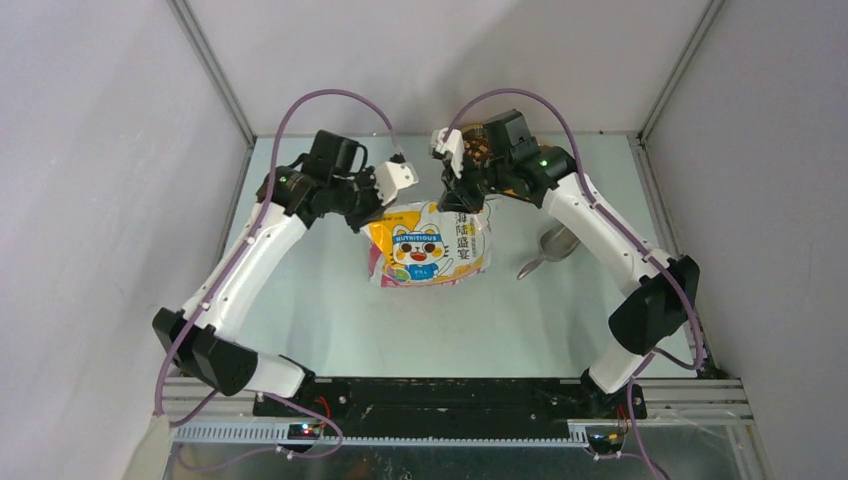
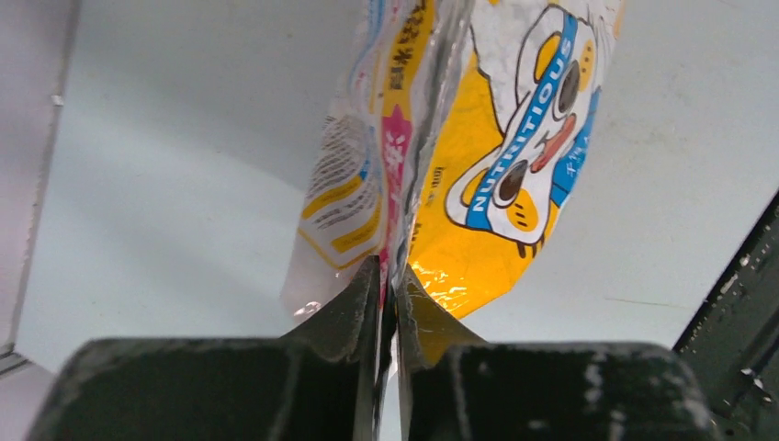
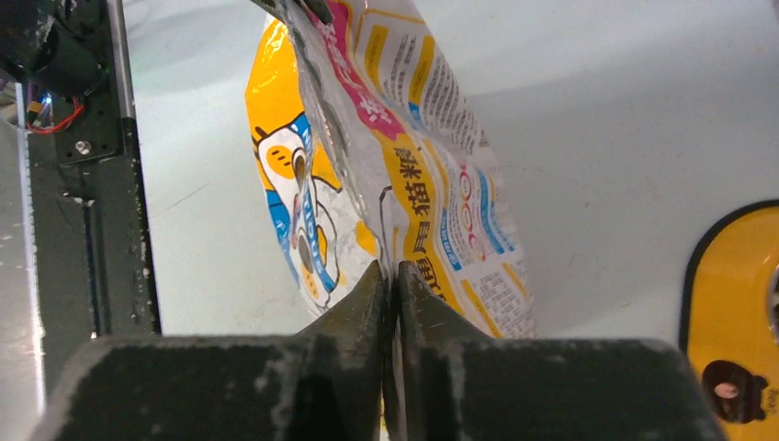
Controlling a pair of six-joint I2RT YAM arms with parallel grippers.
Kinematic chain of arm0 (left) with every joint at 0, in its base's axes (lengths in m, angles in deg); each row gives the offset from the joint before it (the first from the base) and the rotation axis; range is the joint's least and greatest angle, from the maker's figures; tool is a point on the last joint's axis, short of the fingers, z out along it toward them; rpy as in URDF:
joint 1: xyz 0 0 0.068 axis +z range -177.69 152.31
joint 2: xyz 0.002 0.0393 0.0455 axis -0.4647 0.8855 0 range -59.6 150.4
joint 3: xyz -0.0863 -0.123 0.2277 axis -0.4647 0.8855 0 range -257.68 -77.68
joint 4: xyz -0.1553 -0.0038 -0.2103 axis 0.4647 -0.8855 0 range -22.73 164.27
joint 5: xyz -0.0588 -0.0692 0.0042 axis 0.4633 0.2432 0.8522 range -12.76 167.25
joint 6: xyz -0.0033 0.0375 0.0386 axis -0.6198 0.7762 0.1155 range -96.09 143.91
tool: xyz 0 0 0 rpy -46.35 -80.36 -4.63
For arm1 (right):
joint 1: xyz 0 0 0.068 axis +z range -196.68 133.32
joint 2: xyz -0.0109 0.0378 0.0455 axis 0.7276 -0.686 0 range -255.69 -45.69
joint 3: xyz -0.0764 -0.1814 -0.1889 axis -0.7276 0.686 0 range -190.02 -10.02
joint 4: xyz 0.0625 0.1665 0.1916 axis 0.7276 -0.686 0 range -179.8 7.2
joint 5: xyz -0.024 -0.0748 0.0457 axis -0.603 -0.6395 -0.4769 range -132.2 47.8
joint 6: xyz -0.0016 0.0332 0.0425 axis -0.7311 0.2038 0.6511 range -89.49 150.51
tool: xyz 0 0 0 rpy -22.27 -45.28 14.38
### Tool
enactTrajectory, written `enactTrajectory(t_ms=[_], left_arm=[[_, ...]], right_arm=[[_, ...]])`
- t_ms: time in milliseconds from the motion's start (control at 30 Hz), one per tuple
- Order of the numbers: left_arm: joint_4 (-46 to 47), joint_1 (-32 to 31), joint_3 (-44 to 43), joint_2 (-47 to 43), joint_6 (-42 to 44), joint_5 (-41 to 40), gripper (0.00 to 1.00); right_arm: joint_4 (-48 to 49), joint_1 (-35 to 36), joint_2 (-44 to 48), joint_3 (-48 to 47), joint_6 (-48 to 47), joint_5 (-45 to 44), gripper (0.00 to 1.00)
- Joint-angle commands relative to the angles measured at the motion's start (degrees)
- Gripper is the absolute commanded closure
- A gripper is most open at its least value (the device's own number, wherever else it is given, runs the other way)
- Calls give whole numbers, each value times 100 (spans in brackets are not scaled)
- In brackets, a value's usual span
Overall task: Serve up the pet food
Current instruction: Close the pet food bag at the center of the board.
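The pet food bag point(image 1: 430, 250), glossy white, orange and pink with a cartoon cat, stands upright on the table between both arms. My left gripper point(image 1: 378, 214) pinches its top left edge; in the left wrist view the gripper point(image 2: 390, 285) has the bag point(image 2: 496, 165) seam between almost-touching jaws. My right gripper point(image 1: 467, 205) is shut on the top right edge, and the right wrist view shows its jaws point(image 3: 390, 276) pressed on the bag point(image 3: 404, 156). Loose kibble is not clearly visible.
A yellow feeder point(image 1: 478, 146) sits at the back behind the right wrist, mostly hidden, with something brown in it; its rim point(image 3: 726, 303) shows at the right of the right wrist view. A grey metal scoop point(image 1: 553, 247) lies right of the bag.
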Motion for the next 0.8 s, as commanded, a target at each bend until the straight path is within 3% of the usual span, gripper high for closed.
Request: enactTrajectory(t_ms=[0,100,167,367,767], left_arm=[[553,121,-387,-327,-94,-4,84],[495,121,-544,-228,-81,64,82],[524,121,-519,-190,-62,106,79],[666,93,-603,17,-159,498,60],[487,-726,-1556,1123,-54,832,57]], right_arm=[[373,-36,20,-447,226,155,80],[221,-152,188,-364,-64,27,56],[196,-247,362,-178,-337,-65,50],[-106,-553,762,257,-1202,-205,48],[-137,-819,917,615,-1736,-187,49]])
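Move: The pet food bag, its folded top edge pinched in both my grippers, has its middle about 13 cm to the right of my left hand, 5 cm back and 8 cm lower. From my right hand it is roughly 3 cm left, 7 cm back and 8 cm down, with the bag's top right corner some 8 cm to the right, level fore and aft, and slightly lower. The bowl tray lies 16 cm right and 10 cm ahead, the scoop about 24 cm right and 8 cm back, both some 16 cm below. I open both grippers to about half, letting go of the bag's top fold, and shift both hands right along it. My left hand first rises nearly 4 cm and edges forward, then swings about 6.5 cm right over the fold towards the bag's middle; my right goes about as far to the top right corner, rising slightly then dipping, the edge between its open fingers. ##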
